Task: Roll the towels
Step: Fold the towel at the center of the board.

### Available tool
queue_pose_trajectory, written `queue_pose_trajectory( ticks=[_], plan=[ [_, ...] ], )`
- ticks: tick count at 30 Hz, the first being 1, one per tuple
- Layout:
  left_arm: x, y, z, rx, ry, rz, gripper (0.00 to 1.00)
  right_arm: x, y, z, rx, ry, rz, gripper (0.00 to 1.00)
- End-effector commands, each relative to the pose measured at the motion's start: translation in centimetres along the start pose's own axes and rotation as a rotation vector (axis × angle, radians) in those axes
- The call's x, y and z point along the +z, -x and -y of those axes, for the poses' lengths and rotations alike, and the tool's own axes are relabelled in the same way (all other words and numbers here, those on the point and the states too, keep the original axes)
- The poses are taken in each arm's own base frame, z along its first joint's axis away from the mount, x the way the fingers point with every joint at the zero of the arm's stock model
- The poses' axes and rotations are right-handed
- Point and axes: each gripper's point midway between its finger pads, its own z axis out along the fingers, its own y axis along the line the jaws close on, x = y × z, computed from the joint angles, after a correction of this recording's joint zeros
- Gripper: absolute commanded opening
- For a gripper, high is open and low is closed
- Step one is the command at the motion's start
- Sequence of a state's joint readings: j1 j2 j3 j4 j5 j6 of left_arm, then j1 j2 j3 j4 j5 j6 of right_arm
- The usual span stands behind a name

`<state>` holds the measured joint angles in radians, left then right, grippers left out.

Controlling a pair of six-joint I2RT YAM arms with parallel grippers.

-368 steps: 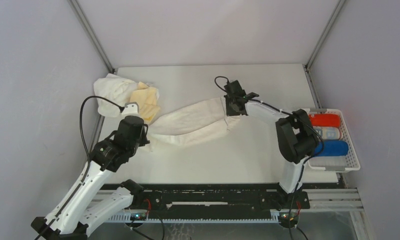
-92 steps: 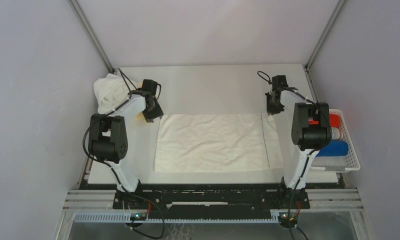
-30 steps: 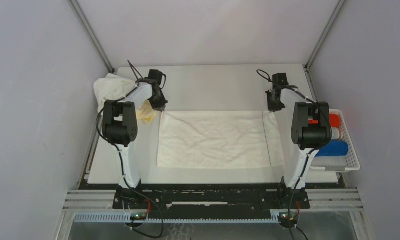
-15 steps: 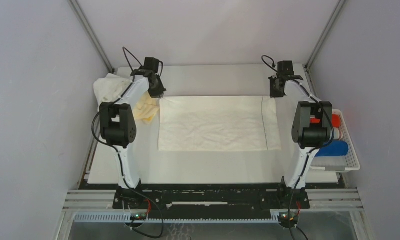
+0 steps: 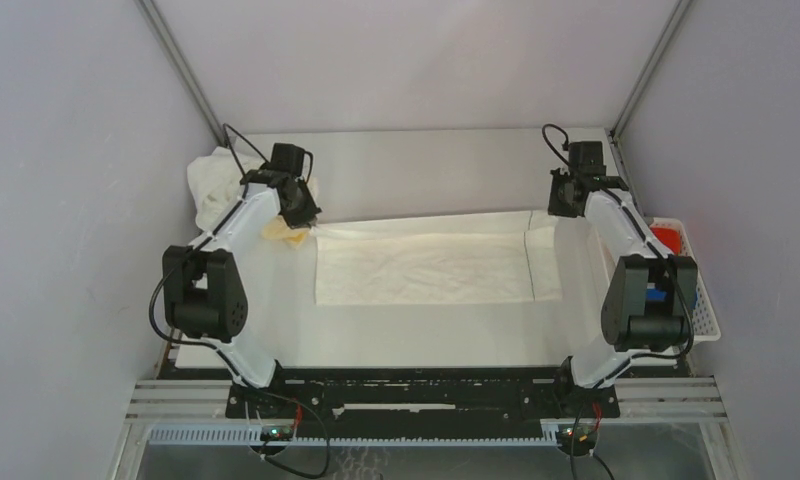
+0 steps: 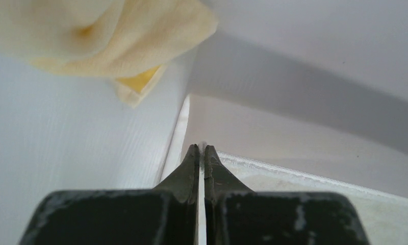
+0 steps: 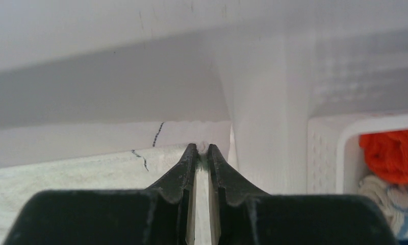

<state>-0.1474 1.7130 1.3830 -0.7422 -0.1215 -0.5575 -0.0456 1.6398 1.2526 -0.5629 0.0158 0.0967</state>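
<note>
A large white towel is stretched across the table's middle, with its far edge raised off the surface. My left gripper is shut on the towel's far left corner. My right gripper is shut on the far right corner, next to a thin dark stitched line. The cloth sags between the two corners, and its near part lies flat. Beside the left arm lie a crumpled white towel and a pale yellow towel, which shows as a yellow towel in the left wrist view.
A white slatted basket stands at the table's right edge, partly behind the right arm. In it are a red towel and a light-blue patterned towel. Grey walls close in the left, far and right sides.
Both grippers have carried the towel's far corners away from the arm bases. The near edge slid farther from the bases, and the far edge now hangs above the table.
</note>
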Motion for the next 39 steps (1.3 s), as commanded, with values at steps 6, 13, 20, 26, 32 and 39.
queue_pose_trajectory(
  ticks=[6,13,20,26,32,39],
  plan=[
    [-1.8,-3.3,-4.4,-0.070,0.081,0.015,0.00,-3.6,-1.5,4.1,0.195,-0.165,0.099,0.01],
    [-2.0,-5.6,-5.9,-0.088,0.106,-0.006,0.00,-3.5,-5.4,5.7,0.349,-0.157,0.093,0.01],
    [-1.2,-6.9,-6.5,-0.094,0.120,-0.036,0.00,-3.2,-6.8,6.3,0.416,-0.127,0.085,0.01],
    [-0.9,-7.5,-7.6,-0.089,0.173,-0.039,0.00,-2.8,-7.7,6.6,0.451,-0.131,0.074,0.01],
    [-1.3,-7.2,-7.1,-0.094,0.146,-0.032,0.00,-3.4,-7.3,6.8,0.468,-0.118,0.105,0.01],
    [-2.9,-6.5,-7.0,-0.091,0.135,-0.003,0.00,-4.9,-7.0,7.5,0.470,-0.145,0.145,0.01]
  ],
)
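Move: The white towel's far corners are already pinched, one in each hand, about 10 cm above the board; its near-left corner lies about 15 cm straight back from the left hand, its near-right corner some 16 cm straight back from the right. The yellow cloth is about 8 cm left of the left hand and 4 cm farther out, the white pile 22 cm left and 13 cm out. The basket's middle stands roughly 22 cm right of the right hand and 12 cm back. The towel's raised far edge is drawn back over the rest of the cloth towards its near edge, both hands keeping their pinch. They travel back together, quickly and then easing off, about 9 cm on the left and 10 cm on the right, and sink some 4–5 cm before the right rises about 2 cm again. The right wrist turns about 20 degrees clockwise, its left side lifting. ##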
